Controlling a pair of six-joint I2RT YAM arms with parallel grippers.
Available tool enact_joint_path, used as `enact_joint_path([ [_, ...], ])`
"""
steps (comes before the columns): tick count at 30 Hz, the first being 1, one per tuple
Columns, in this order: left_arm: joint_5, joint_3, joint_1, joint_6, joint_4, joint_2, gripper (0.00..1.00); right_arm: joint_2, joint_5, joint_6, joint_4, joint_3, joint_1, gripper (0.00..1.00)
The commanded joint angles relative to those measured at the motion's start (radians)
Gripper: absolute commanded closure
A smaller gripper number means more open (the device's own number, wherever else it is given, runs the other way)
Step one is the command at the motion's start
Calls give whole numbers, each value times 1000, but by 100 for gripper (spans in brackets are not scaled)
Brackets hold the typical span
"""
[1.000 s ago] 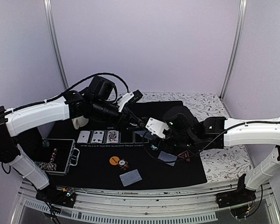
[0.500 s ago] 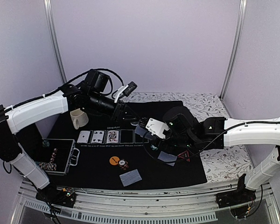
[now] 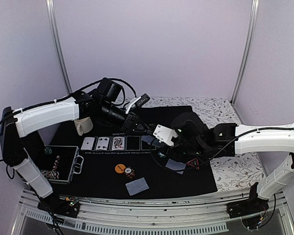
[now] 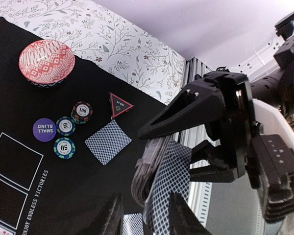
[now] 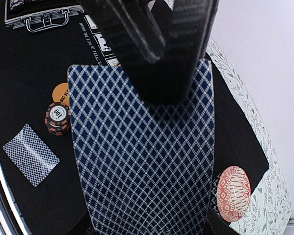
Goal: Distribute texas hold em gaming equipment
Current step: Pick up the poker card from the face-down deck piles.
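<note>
My right gripper [image 3: 157, 142] is shut on a deck of blue-backed playing cards [image 4: 159, 171] and holds it above the black mat; the deck fills the right wrist view [image 5: 142, 156]. My left gripper [image 4: 144, 215] is open, its fingers astride a card sticking out of the deck. Face-down cards lie near the right arm [image 4: 108, 142] and at the mat's front [image 3: 137, 186]. The triangle marker [image 4: 120, 104], purple disc [image 4: 44, 129] and striped chips [image 4: 65, 126] lie beside the first. The orange disc [image 3: 119, 168] has a chip stack [image 3: 130, 173] next to it.
Three face-up cards [image 3: 103, 143] lie in the mat's printed row. A cream mug [image 3: 83, 126] stands at the back left. An open chip case [image 3: 59, 164] sits at the left edge. A red patterned bowl [image 4: 46, 61] sits on the mat's far right.
My left gripper drew back up and left from the deck, then returned to it. The right arm and the deck stayed nearly still.
</note>
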Motion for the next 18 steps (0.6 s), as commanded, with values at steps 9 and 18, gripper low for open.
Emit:
enact_joint_path([
  [9,-8,12,-15,42,-15,-21,100,-26,2,5,28,-10,0,50],
  [18,-29,45,-8,95,-81,-68,100,-36,9,10,28,-26,-1,50],
])
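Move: The outermost card of the face-down deck held up in the right gripper stands with its top edge between the left hand's open fingers. The deck's middle is about 3 cm right, 2 cm back and 3 cm below the left hand; from the right hand it is roughly 1 cm ahead, 2 cm left and 3 cm up. Some 22 cm under the left hand lie a face-down pile 13 cm right, level with it, and another 12 cm back, 4 cm left. The outermost card, on the deck's side facing the right wrist, gets pinched near its top edge: the left hand dips under 1 cm, shuts its fingers fully on the card, then draws up about 1.5 cm, easing slightly back and left with hardly any wrist turn. The right hand stays still and keeps its grip on the deck's lower end. ##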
